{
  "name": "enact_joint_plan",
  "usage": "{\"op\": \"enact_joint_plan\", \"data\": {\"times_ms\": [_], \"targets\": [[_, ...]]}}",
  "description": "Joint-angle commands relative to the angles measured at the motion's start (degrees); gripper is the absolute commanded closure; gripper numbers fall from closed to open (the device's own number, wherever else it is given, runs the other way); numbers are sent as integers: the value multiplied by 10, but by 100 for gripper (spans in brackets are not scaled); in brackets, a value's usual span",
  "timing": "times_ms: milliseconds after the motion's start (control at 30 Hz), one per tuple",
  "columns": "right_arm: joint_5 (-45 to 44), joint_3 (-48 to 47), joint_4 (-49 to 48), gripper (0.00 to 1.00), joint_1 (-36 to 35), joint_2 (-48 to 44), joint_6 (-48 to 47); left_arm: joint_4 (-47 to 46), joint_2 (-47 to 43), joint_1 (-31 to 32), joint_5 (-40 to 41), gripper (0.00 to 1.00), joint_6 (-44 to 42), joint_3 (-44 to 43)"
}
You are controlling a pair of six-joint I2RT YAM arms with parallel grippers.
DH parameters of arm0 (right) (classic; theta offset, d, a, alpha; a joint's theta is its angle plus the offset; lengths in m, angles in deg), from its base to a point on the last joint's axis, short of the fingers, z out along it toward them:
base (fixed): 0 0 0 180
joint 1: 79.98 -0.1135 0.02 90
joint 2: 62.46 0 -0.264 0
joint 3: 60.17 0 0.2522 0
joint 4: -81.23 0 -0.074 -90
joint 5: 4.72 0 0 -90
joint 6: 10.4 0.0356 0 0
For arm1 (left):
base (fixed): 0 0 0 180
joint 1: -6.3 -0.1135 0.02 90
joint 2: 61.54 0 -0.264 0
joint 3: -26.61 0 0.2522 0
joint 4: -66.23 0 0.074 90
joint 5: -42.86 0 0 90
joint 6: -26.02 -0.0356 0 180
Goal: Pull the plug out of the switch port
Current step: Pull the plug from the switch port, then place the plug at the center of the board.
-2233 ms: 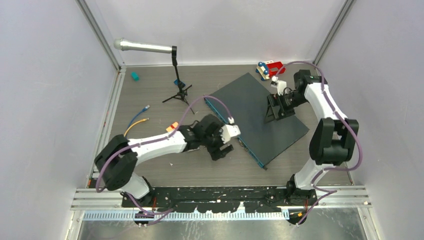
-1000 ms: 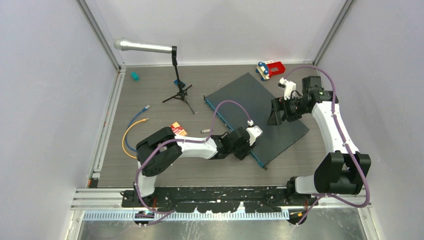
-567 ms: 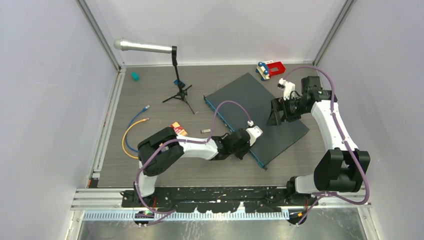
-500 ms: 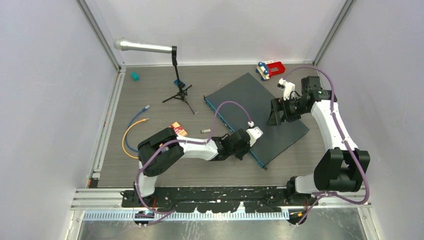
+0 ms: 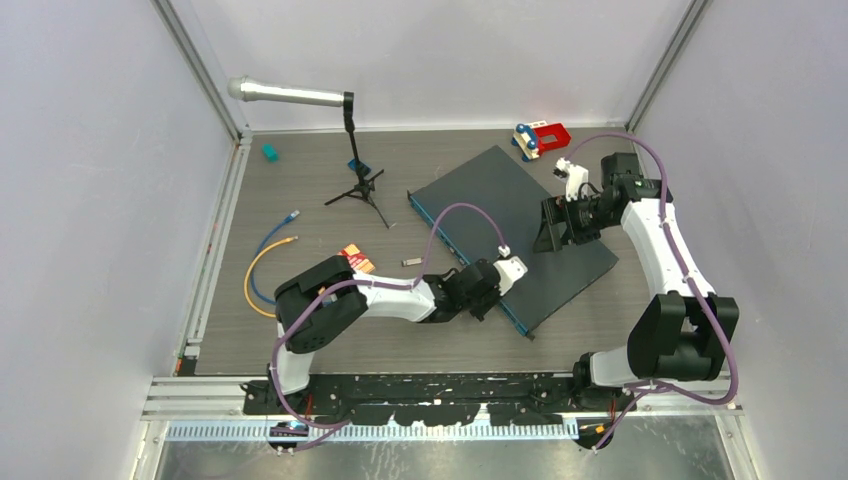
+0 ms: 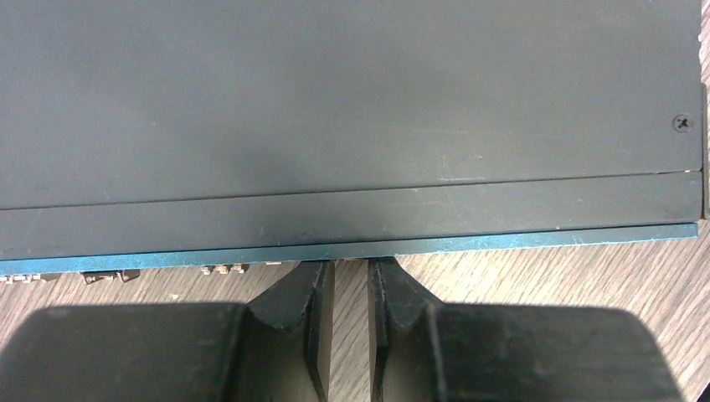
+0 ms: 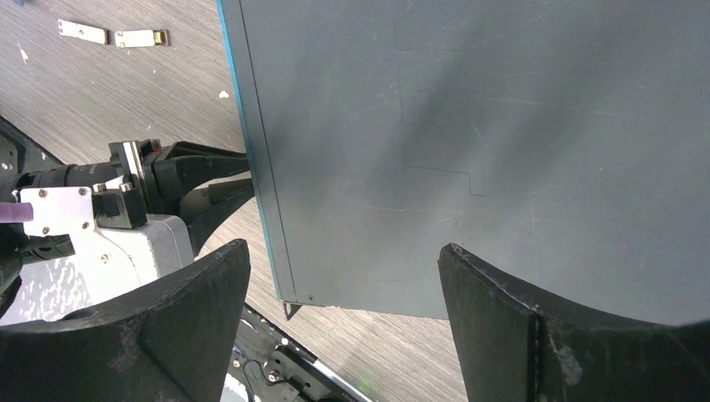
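The switch (image 5: 490, 200) is a flat dark grey box lying at an angle mid-table, its thin blue front edge (image 6: 519, 239) facing my left arm. My left gripper (image 5: 496, 292) is low on the table at that edge, near its near end. In the left wrist view the left gripper (image 6: 352, 266) has its jaws a narrow gap apart, with wood grain showing between them. The fingertips (image 6: 311, 272) are right at the blue lip, and no plug shows between them. My right gripper (image 5: 553, 228) hangs wide open over the switch's far right part (image 7: 502, 126).
A microphone on a small tripod (image 5: 352, 150) stands at the back left. Loose blue and orange cables (image 5: 262, 262) lie at the left. An orange packet (image 5: 353, 257), a teal block (image 5: 269, 152) and a red toy (image 5: 541, 135) sit around the switch.
My left arm has slid right along the switch's front edge and its jaws have narrowed. The right arm shifted earlier and has stayed nearly still over the last second.
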Motion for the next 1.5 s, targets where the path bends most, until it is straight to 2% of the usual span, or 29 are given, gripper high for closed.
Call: {"op": "enact_joint_plan", "data": {"times_ms": [0,300,533,833,1067,1300,1467], "targets": [[14,-10,9,13,3,8,-14,93,-11,1,19,100,-38,-12],[16,-12,11,13,3,16,-15,261,8,1,-17,100,-17,-60],[17,-12,13,13,3,15,-15,262,-23,1,-18,100,-18,-41],[18,-12,16,13,3,17,-18,218,-73,-6,-31,100,-47,2],[20,-15,20,13,3,23,-19,236,-143,-19,-90,100,-136,62],[22,-15,20,13,3,23,-20,385,-230,-88,-178,99,-278,71],[28,-17,23,13,3,26,-21,439,-262,-140,-162,91,-354,101]]}}
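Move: At the switch's front face, the left fingers already grip the rear end of the plug, whose middle lies about 2 cm ahead and 2 cm right at the same height. The switch's middle is about 13 cm ahead and 4 cm right. Loose plugs lie on the table some 19 cm left and 7 cm ahead, 2 cm lower. From the right hand the plug is roughly 12 cm back, 8 cm left and 12 cm below. Drawing the held plug out of its port, the left hand starts slowly, then speeds up. It travels left and somewhat back, nearly level, away from the switch's front face, then rises about 3 cm while still heading left and slightly forward towards the loose plugs, some 16 cm left in all. Fingers keep their grip; the wrist rolls its left side up and turns clockwise, about 20 degrees each. ##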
